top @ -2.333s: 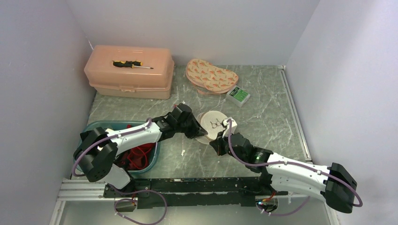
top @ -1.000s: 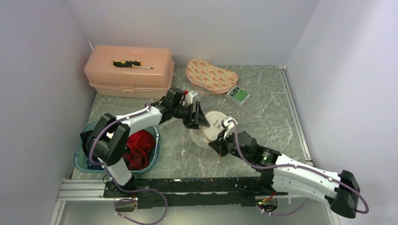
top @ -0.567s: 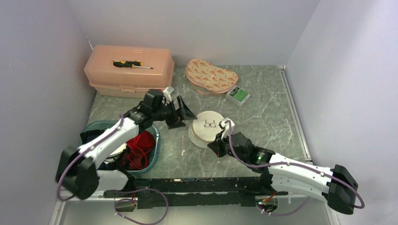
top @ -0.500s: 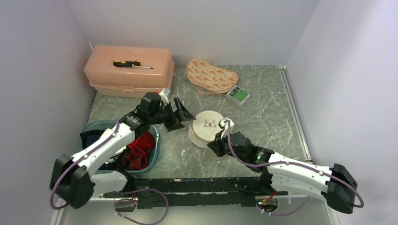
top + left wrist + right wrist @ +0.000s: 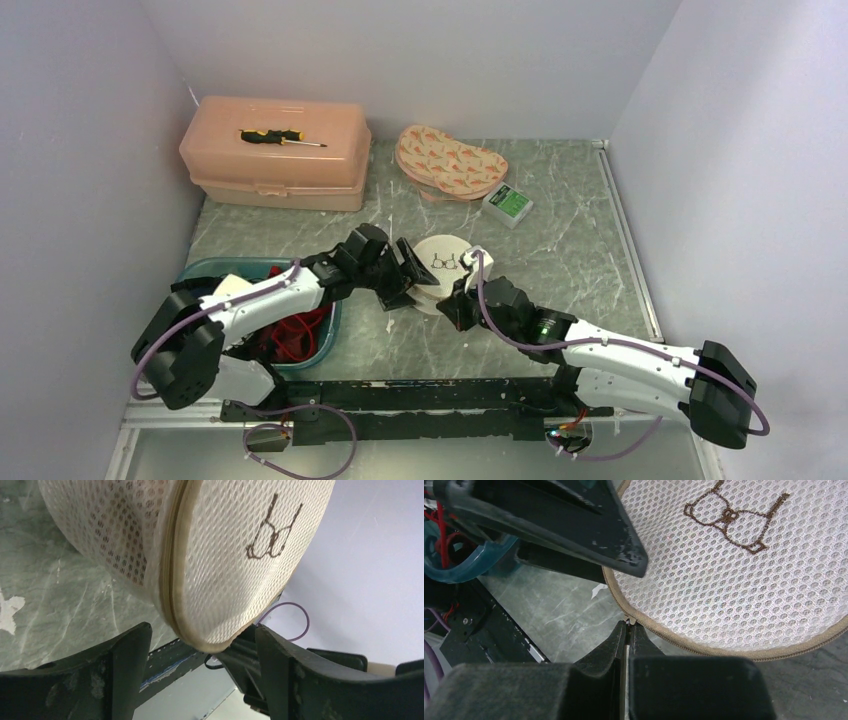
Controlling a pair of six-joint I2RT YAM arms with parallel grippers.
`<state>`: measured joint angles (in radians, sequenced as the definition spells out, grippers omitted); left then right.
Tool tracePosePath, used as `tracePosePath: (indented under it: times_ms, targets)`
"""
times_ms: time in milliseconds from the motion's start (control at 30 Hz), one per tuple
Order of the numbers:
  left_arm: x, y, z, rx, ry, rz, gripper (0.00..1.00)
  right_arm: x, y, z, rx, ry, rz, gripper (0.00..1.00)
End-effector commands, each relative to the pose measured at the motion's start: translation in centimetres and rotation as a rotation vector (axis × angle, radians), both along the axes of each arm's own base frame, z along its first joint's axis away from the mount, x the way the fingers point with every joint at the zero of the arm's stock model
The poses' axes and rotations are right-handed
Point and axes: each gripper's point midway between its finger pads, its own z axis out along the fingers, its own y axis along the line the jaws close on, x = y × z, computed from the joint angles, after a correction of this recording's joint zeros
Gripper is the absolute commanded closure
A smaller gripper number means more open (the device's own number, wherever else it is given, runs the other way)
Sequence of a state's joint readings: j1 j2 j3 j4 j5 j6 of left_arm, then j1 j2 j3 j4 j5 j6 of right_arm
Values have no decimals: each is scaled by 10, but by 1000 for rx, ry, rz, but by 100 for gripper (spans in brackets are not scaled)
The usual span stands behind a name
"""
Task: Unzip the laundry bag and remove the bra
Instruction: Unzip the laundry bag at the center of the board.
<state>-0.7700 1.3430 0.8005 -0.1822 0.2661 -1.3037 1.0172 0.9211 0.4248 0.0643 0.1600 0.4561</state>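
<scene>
The laundry bag point(image 5: 445, 262) is a round white mesh pouch with a brown bra drawing and a tan zip band, on the table's middle. My right gripper point(image 5: 628, 624) is shut on the zip pull at the bag's near edge; it also shows in the top view point(image 5: 455, 300). My left gripper point(image 5: 200, 650) is open, its jaws straddling the bag's point(image 5: 210, 550) left rim without closing on it; in the top view it point(image 5: 408, 275) sits left of the bag. The red bra point(image 5: 293, 335) lies in the teal basin point(image 5: 332, 308), partly hidden by my left arm.
A pink toolbox point(image 5: 275, 155) with a screwdriver point(image 5: 282, 137) on top stands at the back left. A patterned pouch point(image 5: 450, 162) and a small green box point(image 5: 508, 203) lie behind the bag. The basin rim point(image 5: 479, 562) is close to the bag's left.
My left arm swung away toward the toolbox, then came back to the bag's left rim with jaws open. The bag shifted and tilted slightly. My right gripper stayed at the bag's near edge.
</scene>
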Motion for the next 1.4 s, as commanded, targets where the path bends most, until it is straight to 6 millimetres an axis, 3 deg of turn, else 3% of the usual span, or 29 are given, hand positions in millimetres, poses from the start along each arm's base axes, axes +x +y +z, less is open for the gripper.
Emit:
tracePosePath:
  times_ms: [0,200,267,367,400,767,933,1100,1233,1367]
  targets:
    - [22,-19,22,-73,-57,40,23,2,13,30,79,-49,27,100]
    - [28,-23,19,-74,-58,51,45,1,7,25,56,-52,20,100]
    - [28,-23,19,-78,-62,53,59,1,5,23,50,-52,13,100]
    - [27,-21,17,-66,-59,52,90,3,0,18,34,-50,-11,100]
    - [27,-20,15,-57,-60,54,96,4,-3,17,26,-49,-24,100]
    - [27,-8,20,-89,-81,-21,97,21,-54,-7,-74,-18,-288,100]
    - [27,-3,26,-123,-116,-70,97,23,-70,-8,-58,-11,-359,100]
    - [27,-8,47,-142,-245,-250,97,12,-50,26,31,-110,-175,100]
    - [27,-21,87,-175,-367,-454,97,-11,-27,71,110,-200,49,100]
    - [29,-37,113,-238,-441,-624,95,-27,-13,101,152,-233,178,100]
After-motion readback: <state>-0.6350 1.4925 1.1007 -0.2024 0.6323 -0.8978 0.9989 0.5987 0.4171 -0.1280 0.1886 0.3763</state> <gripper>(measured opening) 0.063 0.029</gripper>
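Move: The laundry bag's rim sits just inside the left hand's open fingers, about 2 cm ahead and 1 cm to its right, level with it. The lid's middle is roughly 4 cm ahead and 7 cm right. The right hand already pinches the zipper pull between its tips; from it the lid's middle is some 7 cm ahead, straight on, and the green-labelled box 22 cm ahead, 14 cm right and 11 cm lower. Ease the left gripper about 2 cm forward and slightly right onto the laundry bag's rim, then shut its fingers to pinch it. Keep the right grip on the zipper pull and draw it about 6 cm right, a little forward, away from the left hand; then lift both hands, the left about 7 cm while turning some 20 degrees clockwise, the right about 5 cm while easing back and left. ##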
